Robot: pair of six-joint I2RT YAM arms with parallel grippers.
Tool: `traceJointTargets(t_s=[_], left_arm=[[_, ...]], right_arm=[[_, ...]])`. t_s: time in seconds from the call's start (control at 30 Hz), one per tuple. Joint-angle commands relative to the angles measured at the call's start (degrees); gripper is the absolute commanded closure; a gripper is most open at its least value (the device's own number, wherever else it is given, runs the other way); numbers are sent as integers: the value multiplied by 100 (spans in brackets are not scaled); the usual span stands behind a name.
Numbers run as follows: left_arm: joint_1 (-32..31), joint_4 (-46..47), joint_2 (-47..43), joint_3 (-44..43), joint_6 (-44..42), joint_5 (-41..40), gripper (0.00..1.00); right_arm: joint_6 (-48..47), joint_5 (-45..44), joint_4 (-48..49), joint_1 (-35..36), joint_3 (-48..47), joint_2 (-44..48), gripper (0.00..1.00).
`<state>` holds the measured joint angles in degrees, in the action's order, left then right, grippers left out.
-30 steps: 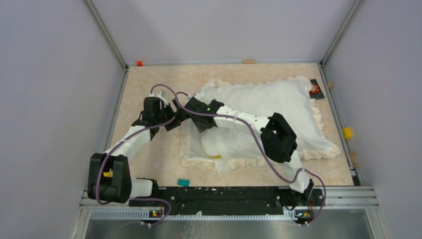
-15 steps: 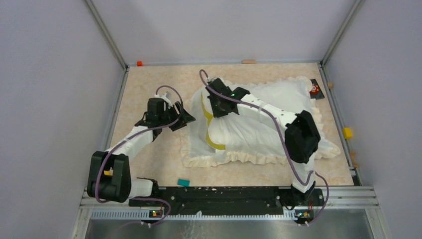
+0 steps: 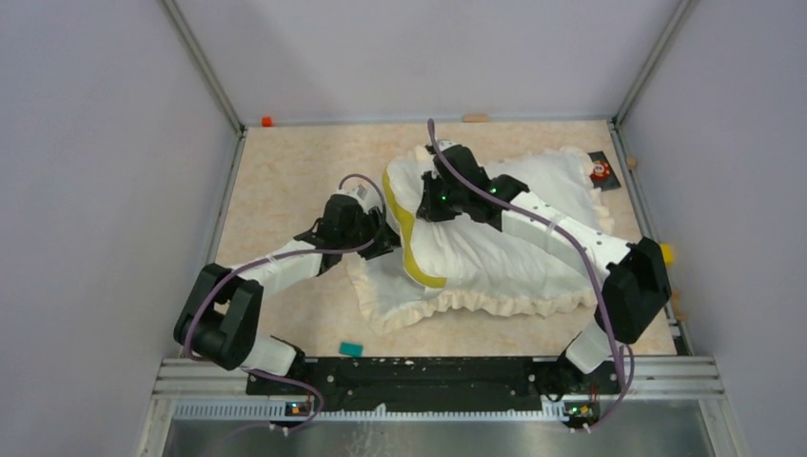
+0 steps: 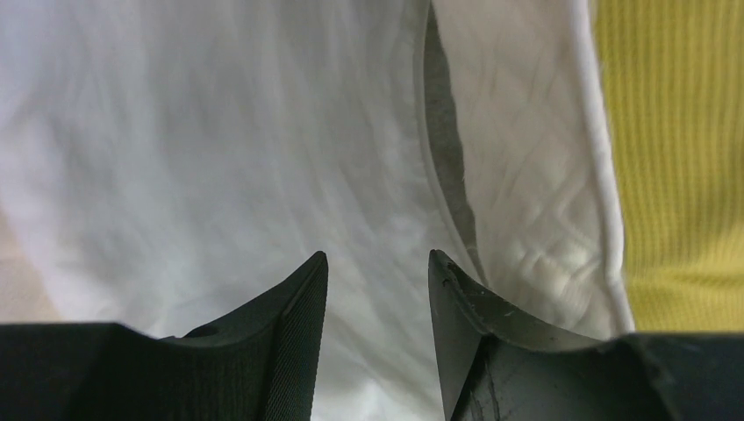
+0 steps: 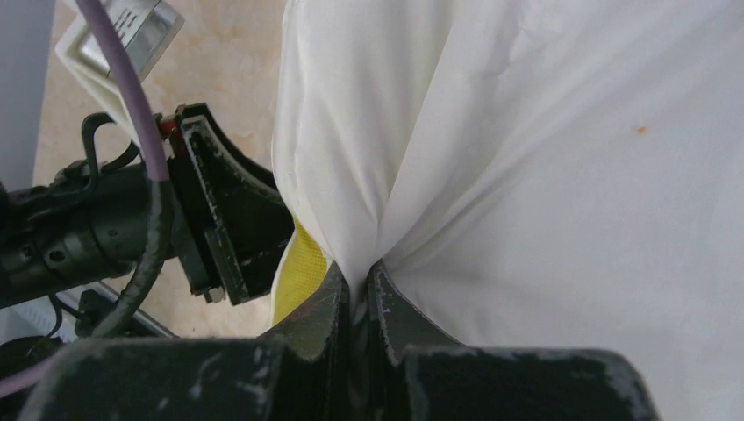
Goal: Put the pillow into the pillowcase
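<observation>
The pillow [image 3: 411, 238] lies mid-table with its yellow-banded left end sticking out of the frilly cream pillowcase [image 3: 495, 271]. My right gripper [image 3: 433, 200] sits on top near that end. In the right wrist view it [image 5: 357, 274] is shut on a pinched fold of the smooth white pillowcase [image 5: 570, 175], with the yellow band [image 5: 303, 259] just to the left. My left gripper [image 3: 383, 238] is at the pillow's left end. In the left wrist view its jaws [image 4: 377, 267] stand apart over the white pillowcase [image 4: 219, 132], with the quilted pillow [image 4: 526, 175] to the right.
A small teal piece [image 3: 352, 349] lies near the front rail. A red and black item [image 3: 600, 169] sits at the back right corner beside the pillowcase. Grey walls and metal rails enclose the tabletop on three sides.
My right gripper shut on the pillowcase fabric and moved right and back with it, uncovering the yellow band. My left arm moved right to the pillow's end, its jaws narrowing.
</observation>
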<state>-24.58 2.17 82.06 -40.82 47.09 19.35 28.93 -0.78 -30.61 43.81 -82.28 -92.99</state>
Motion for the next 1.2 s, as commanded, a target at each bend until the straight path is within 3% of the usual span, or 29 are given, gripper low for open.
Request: traceJointTargets(t_s=[0.0,0.2,0.43,0.77,1.0,1.17], left_arm=[[-207,822,108,82,504,-456,50],[-571,1338,53,474,642,-795,46],[-1169,2685,-20,1216,824,-1078,40],[-2004,3420,113,1362,672,-1858,33],[-2411,4430,383,1402,695,-1799,23],[-2673,4270,739,1121,997,-1675,21]], right_arm=[[382,368,1458,18,748,1081,100],[671,664,2913,13,2169,2110,100],[929,893,4139,14,3338,3082,100],[1133,1244,4858,18,3467,3611,100],[1203,1261,4981,18,3459,3808,100],[1159,1248,4899,14,3407,3804,100]])
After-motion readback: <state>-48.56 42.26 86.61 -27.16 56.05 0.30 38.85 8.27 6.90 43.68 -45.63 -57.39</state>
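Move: The pillowcase's lower hem, which my open left hand is heading for, lies under the pillow's raised end, some 7 cm to its right, 2 cm back and 5 cm lower. The pillow's yellow band is only about 3 cm to this hand's right, 2 cm ahead and 3 cm up; the frilled corner sits roughly 15 cm back, 4 cm left and 8 cm below. From my right hand, which already pinches white cloth, the yellow band is about 3 cm left, 4 cm back and 6 cm down. I keep the pinch with my right hand and draw the pillow's end back about 8 cm and slightly right, then up some 9 cm, swinging those fingers from steeply down towards level. Meanwhile my left hand goes about 10 cm right and 5 cm back, dipping 3 cm before rising again, in under the raised end over the lower layer; its fingers tip up some 20 degrees and open wider. ##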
